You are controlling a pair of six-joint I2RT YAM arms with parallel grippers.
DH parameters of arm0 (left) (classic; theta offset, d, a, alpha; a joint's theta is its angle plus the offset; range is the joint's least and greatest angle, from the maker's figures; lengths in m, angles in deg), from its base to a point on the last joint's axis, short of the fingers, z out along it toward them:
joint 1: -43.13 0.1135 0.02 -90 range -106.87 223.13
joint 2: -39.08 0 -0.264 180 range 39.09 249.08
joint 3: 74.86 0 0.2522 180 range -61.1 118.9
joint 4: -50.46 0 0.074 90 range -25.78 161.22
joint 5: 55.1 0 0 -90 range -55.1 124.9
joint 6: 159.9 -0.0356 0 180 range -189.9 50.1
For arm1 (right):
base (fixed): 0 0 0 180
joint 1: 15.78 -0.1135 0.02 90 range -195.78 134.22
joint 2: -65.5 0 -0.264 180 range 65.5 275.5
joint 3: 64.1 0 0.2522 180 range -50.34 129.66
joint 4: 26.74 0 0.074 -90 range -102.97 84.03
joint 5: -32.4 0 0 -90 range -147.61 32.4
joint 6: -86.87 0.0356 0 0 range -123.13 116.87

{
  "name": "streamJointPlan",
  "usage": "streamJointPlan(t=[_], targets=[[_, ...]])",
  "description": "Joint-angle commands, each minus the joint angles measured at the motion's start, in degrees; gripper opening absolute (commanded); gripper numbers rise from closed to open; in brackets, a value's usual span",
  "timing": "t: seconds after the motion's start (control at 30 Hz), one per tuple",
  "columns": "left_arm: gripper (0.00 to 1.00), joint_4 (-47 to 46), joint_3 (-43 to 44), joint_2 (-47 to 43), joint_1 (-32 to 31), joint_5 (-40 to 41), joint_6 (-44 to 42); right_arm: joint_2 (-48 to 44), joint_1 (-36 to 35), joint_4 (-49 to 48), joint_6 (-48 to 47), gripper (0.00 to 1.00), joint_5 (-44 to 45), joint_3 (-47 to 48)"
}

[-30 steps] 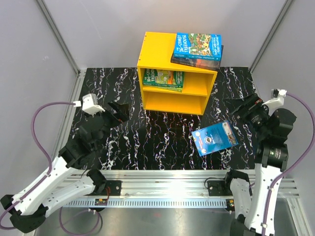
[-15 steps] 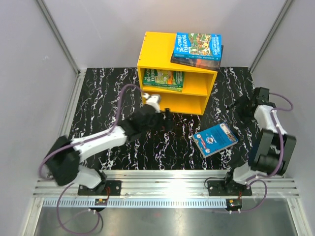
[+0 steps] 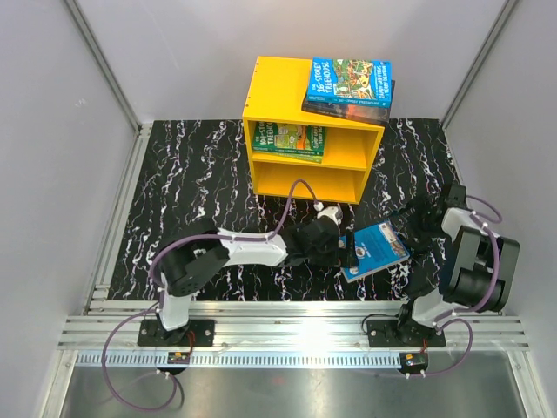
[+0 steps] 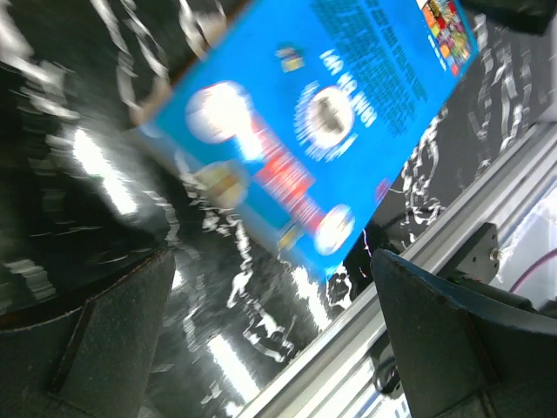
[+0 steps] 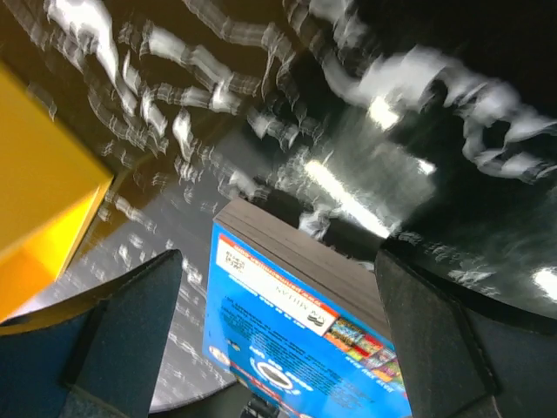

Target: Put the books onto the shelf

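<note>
The yellow shelf (image 3: 280,87) stands at the back of the table. A blue book (image 3: 350,85) lies on a dark book (image 3: 346,110) on its top, and green books (image 3: 289,139) lie in its upper compartment. Another blue book (image 3: 376,250) lies flat on the black marbled table (image 3: 191,174). My left gripper (image 3: 345,246) is open at this book's left edge, whose corner (image 4: 326,261) shows just ahead of the fingers. My right gripper (image 3: 417,228) is open at the book's right side. The book's page edge (image 5: 305,257) sits between the right fingers (image 5: 122,331).
A corner of the shelf (image 5: 39,192) shows left of the right gripper. An aluminium rail (image 3: 287,318) runs along the table's near edge and also shows close under the left gripper (image 4: 271,261). Grey walls enclose the table.
My left arm has swung from the far left across the table to the lying blue book. My right arm has come down and in toward the book's right side. Both grippers stayed open.
</note>
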Motion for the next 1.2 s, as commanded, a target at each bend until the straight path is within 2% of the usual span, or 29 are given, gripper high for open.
streamJointPlan(t=[0.0,0.2,0.4,0.43,0.53,0.6,0.7,0.87,1.03,1.17], targets=[[0.99,-1.8,3.7,3.4,-1.1,-1.9,4.8,-3.5,-1.6,-4.2,0.5,1.00,-6.8,-7.0],[0.99,-1.0,6.7,9.6,-1.7,-0.3,6.9,-8.9,-3.9,-4.4,-0.1,1.00,-6.5,-10.9],[0.99,-4.8,0.8,4.8,-1.6,5.7,9.8,-10.9,-7.4,-5.7,1.0,0.98,-8.2,-15.6],[0.94,-5.4,0.1,3.7,-1.6,6.6,9.9,-11.6,-8.4,-7.2,1.8,0.97,-8.2,-16.6],[0.68,-6.8,-1.6,-0.6,-1.6,9.6,9.7,-12.9,-13.8,-9.5,4.7,0.96,-8.1,-19.8],[0.65,-6.9,-2.0,-3.3,-1.6,11.4,9.4,-14.1,-17.3,-10.0,7.2,0.94,-7.6,-21.3],[0.64,-7.2,-2.0,-5.5,-1.6,12.3,8.7,-16.6,-19.3,-9.7,8.7,0.93,-7.3,-22.4],[0.60,-9.5,-5.0,-8.8,-1.6,13.8,9.8,-21.5,-19.8,-6.2,8.4,0.90,-7.5,-22.8],[0.47,-10.5,-7.2,-12.6,-1.6,16.4,9.0,-28.3,-21.5,-4.1,10.3,0.81,-9.7,-25.2],[0.37,-10.5,-6.3,-14.5,-1.6,17.3,7.0,-33.8,-23.3,-1.4,12.1,0.78,-10.0,-26.3]])
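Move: The blue book lies between the grippers: its middle is about 7 cm to the left gripper's right, level with it fore and aft, and some 3 cm lower. From the right gripper, the book's middle is about 8 cm left, 8 cm back and just below. The yellow shelf's middle stands roughly 22 cm ahead and 10 cm left of the left gripper; counted from the right gripper, it is some 12 cm ahead and 26 cm left. Sweep the right gripper about 11 cm left, then also back 8 cm, keeping it low and pushing the blue book along by its right end. Dip the left gripper slightly right and down beside the book's left end, then draw back left about 9 cm while closing its fingers more than halfway around that end, turning some 20 degrees counter-clockwise; finish by rising about 3 cm and edging forward. ##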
